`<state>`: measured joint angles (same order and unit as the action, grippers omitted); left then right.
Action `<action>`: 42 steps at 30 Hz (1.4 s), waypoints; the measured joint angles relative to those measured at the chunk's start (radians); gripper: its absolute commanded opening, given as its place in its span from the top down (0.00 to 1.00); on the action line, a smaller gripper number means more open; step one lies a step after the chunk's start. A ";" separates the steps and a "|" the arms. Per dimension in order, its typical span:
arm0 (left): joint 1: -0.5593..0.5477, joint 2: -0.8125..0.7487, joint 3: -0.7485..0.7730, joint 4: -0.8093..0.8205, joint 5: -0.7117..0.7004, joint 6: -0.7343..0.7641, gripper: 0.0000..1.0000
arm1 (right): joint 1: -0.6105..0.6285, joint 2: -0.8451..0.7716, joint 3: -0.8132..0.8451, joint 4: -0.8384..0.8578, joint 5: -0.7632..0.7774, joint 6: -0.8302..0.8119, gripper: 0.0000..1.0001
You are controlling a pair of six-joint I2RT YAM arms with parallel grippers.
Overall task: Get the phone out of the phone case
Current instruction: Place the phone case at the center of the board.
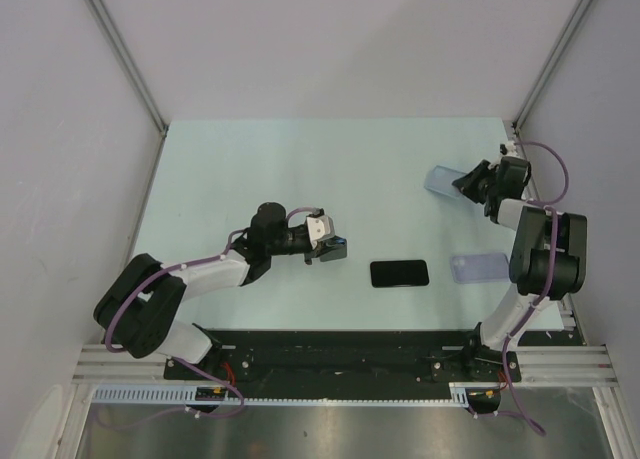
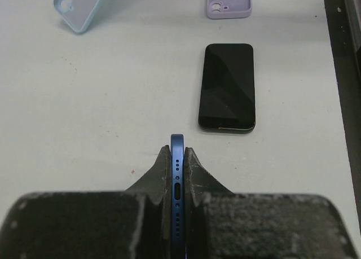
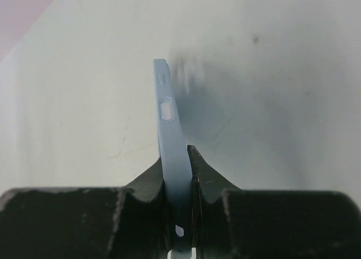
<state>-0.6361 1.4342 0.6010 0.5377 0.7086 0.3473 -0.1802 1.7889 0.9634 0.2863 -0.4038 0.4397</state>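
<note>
My left gripper (image 1: 334, 247) (image 2: 177, 149) is shut on a dark blue phone (image 2: 177, 180), held edge-on with its port end facing the wrist camera; the phone (image 1: 341, 247) hangs over the middle left of the table. Far right at the back, my right gripper (image 1: 466, 186) (image 3: 176, 153) is shut on a light blue phone case (image 3: 169, 118), also edge-on. The case (image 1: 441, 181) (image 2: 79, 5) looks hollow, with its camera cutout showing. Phone and case are well apart.
A black phone (image 1: 399, 273) (image 2: 227, 87) lies flat, screen up, near the front middle of the table. A lavender case (image 1: 478, 267) (image 2: 228, 2) lies flat to its right, by the right arm's base. The pale table (image 1: 300, 169) ends at grey walls.
</note>
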 measured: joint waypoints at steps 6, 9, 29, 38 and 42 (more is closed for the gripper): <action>0.000 0.000 0.000 0.000 0.001 0.000 1.00 | -0.043 -0.002 0.000 0.042 0.159 0.043 1.00; 0.000 0.000 0.000 0.000 0.001 0.000 1.00 | -0.041 -0.002 0.000 0.054 0.242 0.058 1.00; 0.000 0.000 0.000 0.000 0.002 0.000 1.00 | -0.073 -0.002 0.000 -0.013 0.397 0.053 0.67; 0.000 0.000 0.000 0.000 0.002 0.000 1.00 | -0.079 -0.002 0.000 -0.030 0.396 0.053 0.60; 0.000 0.000 0.000 0.000 0.002 0.000 1.00 | -0.083 -0.002 0.000 -0.042 0.397 0.053 0.55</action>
<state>-0.6361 1.4345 0.6010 0.5381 0.7105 0.3477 -0.2634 1.7874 0.9634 0.2447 -0.0071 0.4931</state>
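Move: My right hand holds the empty pale-blue case low over the far right part of the board. The spot it is going to lies about 5 cm to my right, 2 cm ahead and 6 cm below. The lilac case lies some 19 cm back and 2 cm to the right, and the black phone about 21 cm back and 17 cm to the left. From my left hand, which still holds the blue phone, that spot is roughly 34 cm right, 15 cm ahead and 10 cm down. I carry the case on to the right with my right hand, about 10 cm towards the board's right edge, turning the wrist some 25 degrees clockwise on the way. As the sideways travel runs out I open the fingers around the case's near end and ease down about 2 cm, drawing slightly back. ##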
